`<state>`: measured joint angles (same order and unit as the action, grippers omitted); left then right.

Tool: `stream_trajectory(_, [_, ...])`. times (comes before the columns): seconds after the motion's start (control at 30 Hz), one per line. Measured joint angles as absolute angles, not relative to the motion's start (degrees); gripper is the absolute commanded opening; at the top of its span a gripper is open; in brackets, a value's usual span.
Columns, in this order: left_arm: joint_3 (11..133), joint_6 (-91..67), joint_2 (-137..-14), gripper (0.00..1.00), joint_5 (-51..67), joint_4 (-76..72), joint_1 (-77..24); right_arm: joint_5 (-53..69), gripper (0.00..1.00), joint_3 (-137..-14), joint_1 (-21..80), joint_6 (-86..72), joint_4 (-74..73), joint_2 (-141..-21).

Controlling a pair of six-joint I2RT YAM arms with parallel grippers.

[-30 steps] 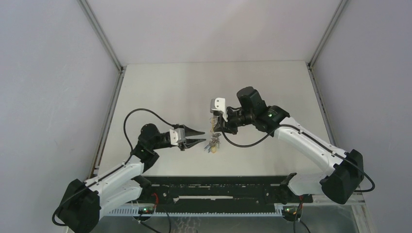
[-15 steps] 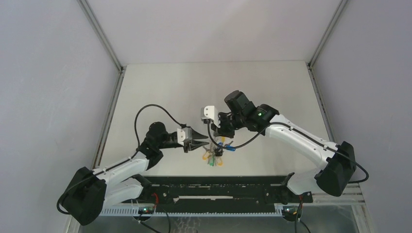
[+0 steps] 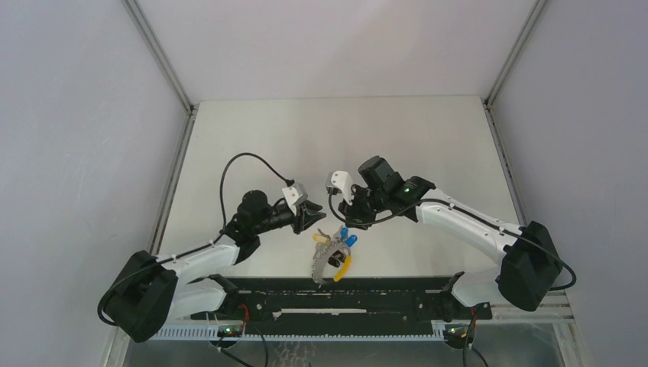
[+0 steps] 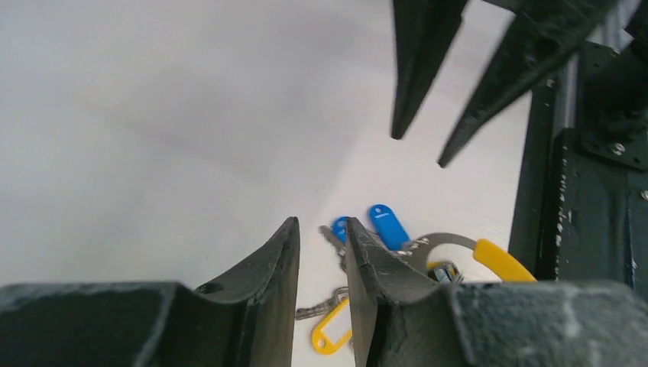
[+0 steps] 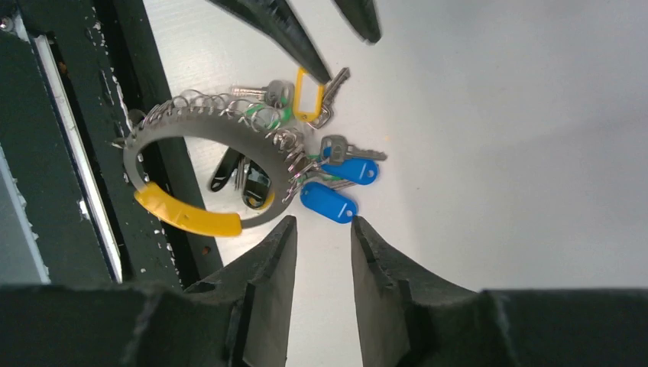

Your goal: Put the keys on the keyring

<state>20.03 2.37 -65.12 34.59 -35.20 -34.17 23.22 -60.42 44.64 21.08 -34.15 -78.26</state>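
The keyring (image 3: 330, 258), a grey metal ring with a yellow band (image 5: 187, 218), is tilted up, still toppling onto the white table near the front rail. Blue tags (image 5: 328, 202), a yellow tag (image 5: 308, 95) and plain silver keys hang from its small loops. Two black-headed keys (image 5: 256, 191) lie inside the ring's loop; I cannot tell if they are threaded on. My right gripper (image 5: 322, 220) hovers open just beside the blue tags, holding nothing. My left gripper (image 4: 322, 222) stands open and empty above the bunch, with a blue tag (image 4: 390, 225) beyond its tips.
The black rail (image 3: 344, 294) runs along the table's near edge, and part of the ring is close against it (image 5: 69, 115). The two grippers' fingertips point at each other a short way apart over the bunch. Grey walls enclose the table.
The right gripper came down and left, opened, and let go of the keyring, which is now toppling onto the table. The left arm came down and turned.
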Motion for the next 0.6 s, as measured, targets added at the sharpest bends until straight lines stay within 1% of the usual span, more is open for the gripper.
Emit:
stream_trajectory(0.1, [20.0, -0.6, -65.2, 0.33, 29.9, -34.5, -34.2, 23.9, 0.52, -57.6, 44.5, 19.2, -31.7, -78.0])
stream_trajectory(0.17, [20.0, -1.9, -64.9, 0.34, 27.0, -33.5, -34.2, 24.6, 0.57, -56.1, 44.5, 18.9, -29.9, -77.8])
stream_trajectory(0.4, [20.0, -5.5, -63.0, 0.34, 19.1, -29.6, -32.3, 24.4, 0.62, -55.4, 48.4, 20.0, -27.7, -77.7])
stream_trajectory(0.6, [20.0, -9.0, -64.0, 0.35, 16.8, -28.8, -30.2, 19.6, 0.61, -52.7, 52.4, 17.5, -27.0, -78.3])
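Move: The keyring bundle is about 6 cm back and 4 cm left of the right gripper, some 12 cm lower. Of its parts, the blue tags are nearly below that gripper, about 1 cm forward and 1 cm left; the yellow tag is level with it and about 8 cm left; the ring's yellow sleeve is about 9 cm back and 1 cm left. From the left gripper, the keyring is roughly 7 cm back, 2 cm right and 13 cm below. Open the right gripper from about a quarter to well over half while bringing it down and back about 4 cm each, easing slightly left, towards the keyring, without touching it yet. Draw the empty left gripper away from the keyring, forward and left about 5 cm each and a little down, turning it some 25 degrees counter-clockwise with its fingers kept a third open. ##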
